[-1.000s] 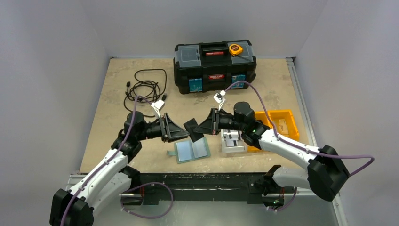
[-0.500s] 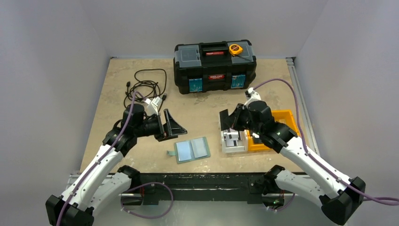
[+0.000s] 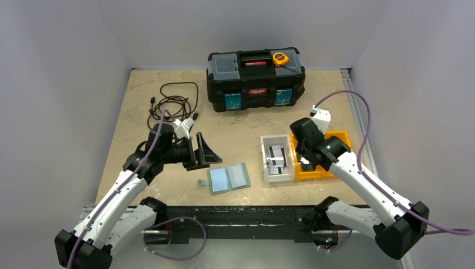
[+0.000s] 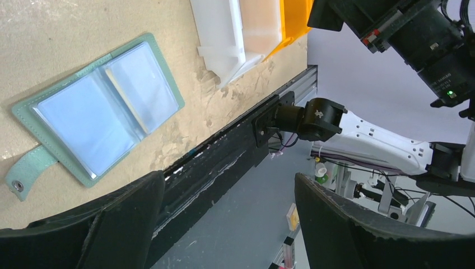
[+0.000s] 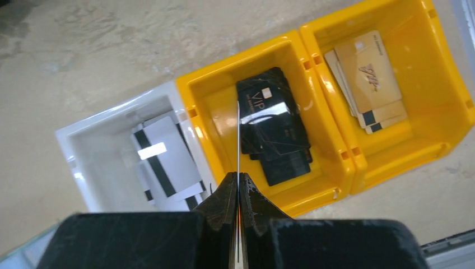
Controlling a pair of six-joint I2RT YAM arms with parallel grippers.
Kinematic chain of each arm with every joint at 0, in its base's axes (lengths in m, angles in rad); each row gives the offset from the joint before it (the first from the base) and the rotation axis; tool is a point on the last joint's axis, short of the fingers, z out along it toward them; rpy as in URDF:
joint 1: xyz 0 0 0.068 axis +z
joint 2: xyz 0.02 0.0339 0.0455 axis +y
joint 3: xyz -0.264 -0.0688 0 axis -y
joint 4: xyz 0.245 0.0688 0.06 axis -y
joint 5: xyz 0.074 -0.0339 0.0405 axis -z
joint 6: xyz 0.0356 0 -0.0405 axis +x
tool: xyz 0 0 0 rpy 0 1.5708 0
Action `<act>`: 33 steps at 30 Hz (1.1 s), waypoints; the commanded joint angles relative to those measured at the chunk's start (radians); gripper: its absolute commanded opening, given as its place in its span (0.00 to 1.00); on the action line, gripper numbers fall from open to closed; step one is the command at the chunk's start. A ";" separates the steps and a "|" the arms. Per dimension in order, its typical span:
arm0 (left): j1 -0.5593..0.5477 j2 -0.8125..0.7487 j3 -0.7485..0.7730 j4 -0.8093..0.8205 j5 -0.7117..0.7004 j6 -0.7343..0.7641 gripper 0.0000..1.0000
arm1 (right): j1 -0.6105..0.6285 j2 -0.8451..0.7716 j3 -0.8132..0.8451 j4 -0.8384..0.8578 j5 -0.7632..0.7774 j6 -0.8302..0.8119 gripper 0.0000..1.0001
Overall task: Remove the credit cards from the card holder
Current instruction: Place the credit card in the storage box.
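Observation:
The teal-green card holder [image 3: 228, 179] lies open and flat on the table, its pale blue pockets up; it also shows in the left wrist view [image 4: 101, 112]. My left gripper [image 3: 206, 152] is open and empty, just up-left of the holder [image 4: 228, 179]. My right gripper [image 3: 302, 161] is shut on a thin credit card [image 5: 238, 140], seen edge-on, and holds it upright over the orange bin's left compartment [image 5: 238, 178]. Black cards [image 5: 274, 134] lie in that compartment. Tan-orange cards [image 5: 369, 78] lie in the right one.
An orange two-compartment bin [image 3: 340, 138] stands beside a white bin [image 3: 265, 162] that holds white striped cards [image 5: 162, 162]. A black toolbox [image 3: 256, 78] with a tape measure [image 3: 280, 58] on top stands at the back. A coiled black cable [image 3: 173, 103] lies at back left.
My right arm has swung right with the card, from above the card holder to over the orange bin. My left gripper has drawn back a little to the left.

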 commanded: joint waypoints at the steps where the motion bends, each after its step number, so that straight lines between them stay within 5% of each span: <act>1: 0.006 -0.024 0.038 -0.017 0.001 0.022 0.86 | -0.030 0.077 0.026 -0.030 0.127 0.010 0.00; 13: 0.006 -0.041 0.029 -0.022 0.002 0.016 0.86 | -0.092 0.239 0.008 0.034 0.111 -0.005 0.00; 21: -0.036 -0.019 0.023 -0.066 -0.074 0.043 0.86 | -0.093 0.218 0.003 0.090 0.022 -0.055 0.39; 33: -0.344 0.199 0.078 -0.087 -0.476 0.030 0.83 | -0.091 0.144 0.062 0.142 -0.178 -0.119 0.53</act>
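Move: From the right hand, which still pinches a black card, the black cards in the middle, yellow box lie about 4 cm ahead, 3 cm to its right and 14 cm down. The gold-card box is 11 cm farther right of them, the white box 11 cm to their left. The left hand, empty and open, has the card holder some 5 cm to its right, 1 cm ahead and 18 cm below, the white box about 22 cm right and 8 cm ahead. Down by about 5 cm, with some 3 cm to the right and 2 cm forward, the right hand tips its fingers further down towards the black cards, then opens about halfway and lets go of the card, drifting back left some 3 cm and starting to rise. Late on, the left hand, fingers still wide open, sinks about 6 cm and draws back 2 cm towards the card holder, wrist turning some 15 degrees. ##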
